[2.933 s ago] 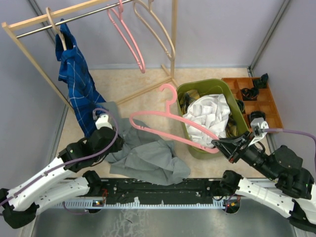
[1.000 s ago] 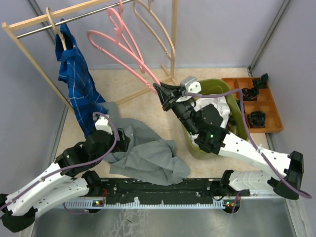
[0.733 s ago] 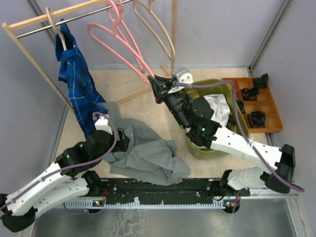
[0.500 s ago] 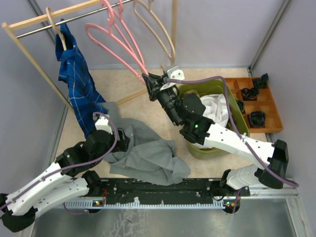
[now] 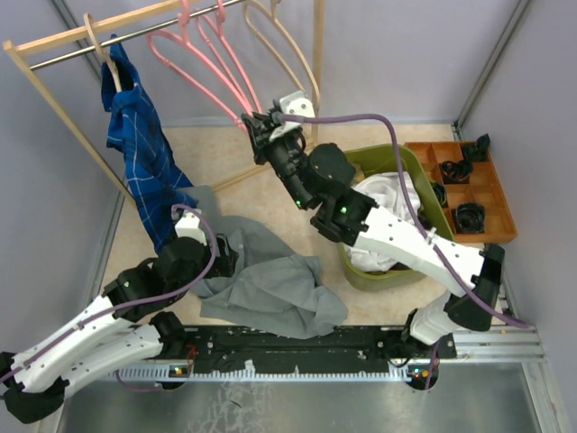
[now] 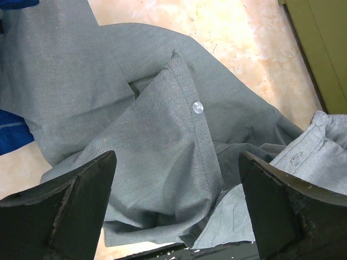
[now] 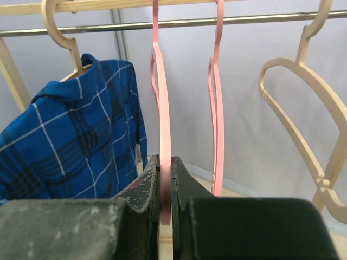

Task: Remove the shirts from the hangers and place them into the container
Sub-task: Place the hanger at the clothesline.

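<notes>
My right gripper (image 5: 256, 126) (image 7: 165, 168) is shut on the lower bar of a pink hanger (image 5: 162, 36) (image 7: 161, 103), held up at the rack's metal rod (image 7: 244, 21). A second pink hanger (image 7: 215, 103) hangs beside it. The blue checked shirt (image 5: 140, 153) (image 7: 70, 141) hangs on a pale hanger (image 5: 95, 36) at the left. The grey shirt (image 5: 270, 289) (image 6: 152, 135) lies crumpled on the floor. My left gripper (image 5: 221, 257) (image 6: 176, 200) hovers open just over it. The olive-green container (image 5: 383, 155) holds a white shirt (image 5: 388, 203).
The wooden rack frame (image 5: 54, 99) spans the back left, with a bare pale hanger (image 5: 288, 54) (image 7: 303, 81) at its right end. An orange compartment tray (image 5: 478, 189) with dark parts sits right of the container. Grey walls enclose the area.
My right arm has swung from beside the container up and left to the rack, carrying the pink hanger to the rod. The left arm and grey shirt have stayed still.
</notes>
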Robot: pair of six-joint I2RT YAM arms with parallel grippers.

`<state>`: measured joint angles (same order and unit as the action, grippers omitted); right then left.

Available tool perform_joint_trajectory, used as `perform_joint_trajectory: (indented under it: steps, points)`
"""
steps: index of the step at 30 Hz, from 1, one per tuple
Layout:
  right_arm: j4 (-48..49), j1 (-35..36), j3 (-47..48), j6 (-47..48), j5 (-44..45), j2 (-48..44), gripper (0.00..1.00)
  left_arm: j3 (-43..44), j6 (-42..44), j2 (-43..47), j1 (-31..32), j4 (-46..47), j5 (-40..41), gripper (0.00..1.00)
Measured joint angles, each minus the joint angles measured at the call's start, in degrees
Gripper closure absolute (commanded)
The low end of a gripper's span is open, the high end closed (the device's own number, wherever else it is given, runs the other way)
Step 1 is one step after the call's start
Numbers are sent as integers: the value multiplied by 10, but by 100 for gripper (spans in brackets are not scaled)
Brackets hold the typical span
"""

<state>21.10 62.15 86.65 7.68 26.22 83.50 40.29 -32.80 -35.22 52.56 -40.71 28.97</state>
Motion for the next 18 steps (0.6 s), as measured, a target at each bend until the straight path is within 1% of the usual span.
perform_joint_trajectory:
  steps: [4, 10, 11, 14, 18]
  points:
    - [-66, 0, 70, -2, 14, 45, 100, 0, 0, -2, 0, 0, 0, 1]
    - [-126, 0, 113, 2, 32, 85, 100, 0, 0, -2, 0, 0, 0, 1]
    - [-134, 0, 119, 2, 32, 87, 95, 0, 0, -2, 0, 0, 0, 1]
    - [-146, 0, 122, -1, 31, 86, 75, 0, 0, -2, 0, 0, -1, 1]
    - [-173, 0, 120, -5, 28, 83, 46, 0, 0, 0, 0, 0, -1, 1]
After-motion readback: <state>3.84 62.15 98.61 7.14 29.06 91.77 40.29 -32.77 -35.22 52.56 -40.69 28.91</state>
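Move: The right hand still grips the pink hanger by its near end; the spot on the clothesline it is bound for lies about 16 cm ahead, 12 cm left and 13 cm above. The other pink hanger's middle is some 17 cm ahead, 5 cm left; the wooden hanger 20 cm ahead, 9 cm right; the blue shirt 8 cm ahead, 27 cm left and lower. From the left hand the spot is roughly 27 cm ahead, 5 cm left and 44 cm up. Still pinching the pink hanger's near end, the right hand carries the hook on over the clothesline, forward and left about 4 cm, and from partway also sinks about 3 cm to set it down. The wrist tips down some 15 degrees; then, almost stopped and easing slightly lower, the fingers open about a third and let go of the hanger. ##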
